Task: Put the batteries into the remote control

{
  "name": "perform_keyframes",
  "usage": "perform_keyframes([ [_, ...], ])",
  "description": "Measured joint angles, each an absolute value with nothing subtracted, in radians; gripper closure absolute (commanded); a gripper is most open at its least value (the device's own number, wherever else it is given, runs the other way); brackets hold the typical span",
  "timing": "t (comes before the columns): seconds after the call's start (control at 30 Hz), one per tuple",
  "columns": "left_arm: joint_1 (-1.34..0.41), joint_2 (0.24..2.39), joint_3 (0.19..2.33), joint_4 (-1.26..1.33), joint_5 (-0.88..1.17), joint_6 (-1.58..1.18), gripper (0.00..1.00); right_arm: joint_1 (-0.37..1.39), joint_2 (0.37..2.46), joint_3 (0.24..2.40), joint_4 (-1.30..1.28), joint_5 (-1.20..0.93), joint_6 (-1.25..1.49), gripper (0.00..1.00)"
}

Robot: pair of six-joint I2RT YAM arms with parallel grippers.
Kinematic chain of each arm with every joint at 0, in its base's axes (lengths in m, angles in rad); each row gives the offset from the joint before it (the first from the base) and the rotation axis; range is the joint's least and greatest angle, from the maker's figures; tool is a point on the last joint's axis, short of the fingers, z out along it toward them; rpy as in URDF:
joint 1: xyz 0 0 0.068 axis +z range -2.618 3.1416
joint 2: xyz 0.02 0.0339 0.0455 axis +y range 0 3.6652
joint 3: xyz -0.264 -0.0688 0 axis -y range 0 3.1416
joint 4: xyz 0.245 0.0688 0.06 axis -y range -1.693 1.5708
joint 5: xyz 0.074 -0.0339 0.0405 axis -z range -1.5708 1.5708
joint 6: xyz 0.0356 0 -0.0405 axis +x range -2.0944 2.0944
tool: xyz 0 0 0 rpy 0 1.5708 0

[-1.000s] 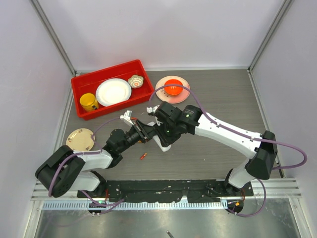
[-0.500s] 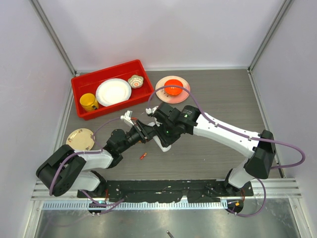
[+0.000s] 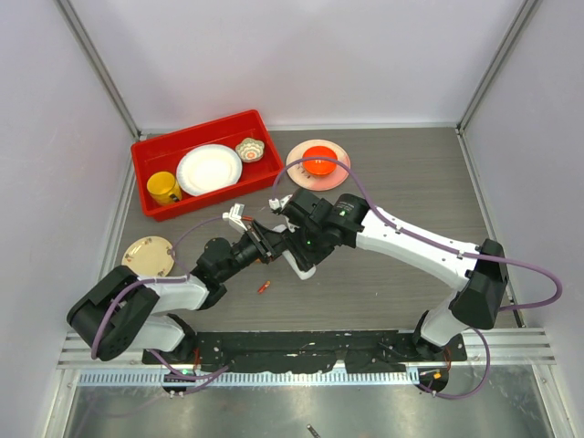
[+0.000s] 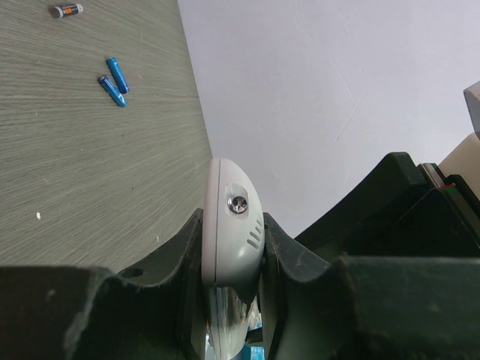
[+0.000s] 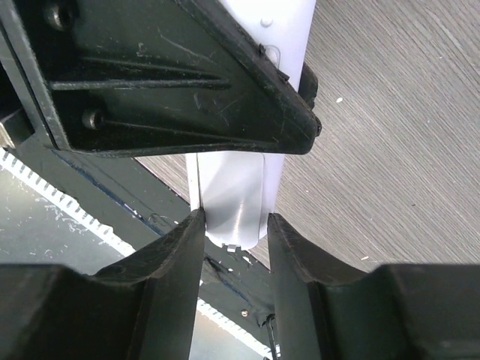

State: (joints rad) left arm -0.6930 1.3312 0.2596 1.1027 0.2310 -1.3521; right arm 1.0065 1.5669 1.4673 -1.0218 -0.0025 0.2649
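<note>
My left gripper [image 4: 232, 232] is shut on the rounded end of the white remote control [image 4: 229, 195], held off the table in the middle [image 3: 302, 265]. My right gripper [image 5: 231, 217] meets it from the other side. Its jaws straddle a shiny silver panel [image 5: 234, 187] on the remote's back; one finger [image 5: 176, 247] touches it and the other stands just off it. Two blue batteries [image 4: 114, 81] and an orange-and-grey one [image 4: 66, 10] lie on the table beyond. An orange-red battery [image 3: 264, 287] lies in front of the left arm.
A red bin [image 3: 146, 151] at the back left holds a yellow cup [image 3: 164, 188], a white plate [image 3: 209, 169] and a small bowl [image 3: 249, 149]. A pink plate with an orange bowl [image 3: 318, 162] stands behind the grippers. A tan disc [image 3: 148, 255] lies at the left.
The right gripper has opened a little. The left arm and the remote control have stayed where they were.
</note>
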Motion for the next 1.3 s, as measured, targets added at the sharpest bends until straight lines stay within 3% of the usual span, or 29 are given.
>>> perform_keyframes([
  [0.2,-0.694,1.333,0.260,1.103,0.233,-1.352,1.00,1.006,1.567,1.468,-1.023,0.002,0.265,0.50],
  [0.67,-0.700,1.349,0.260,1.131,0.251,-1.357,1.00,0.999,1.567,1.495,-1.009,-0.024,0.282,0.27],
  [0.9,-0.701,1.365,0.260,1.146,0.253,-1.359,1.00,1.000,1.542,1.503,-0.975,-0.065,0.295,0.23],
  [1.07,-0.700,1.372,0.260,1.177,0.254,-1.381,1.00,0.973,1.407,1.453,-0.883,-0.059,0.304,0.22],
  [1.3,-0.684,1.422,0.260,1.258,0.319,-1.454,1.00,0.821,1.036,1.088,-0.612,-0.126,0.406,0.20],
])
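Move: The remote control is already in the left gripper; its middle is about 3 cm back and 1 cm right of the left hand point. The right fingers straddle its covered end, so from them the remote's middle lies some 3 cm ahead and 2 cm left, level. On the table, about 15 cm below the right hand, a red battery lies 11 cm left and 2 cm back, and the green and orange batteries 13 cm left and 6 cm ahead. Spread the right fingers wider to come free of the remote's covered end, holding the hand in place at first. Then lift it about 8 cm, easing slightly left before swinging some 4 cm right, away from the remote, while the wrist tilts roughly 35 degrees so the fingertips point more to the left. Keep the left gripper shut on the remote. ##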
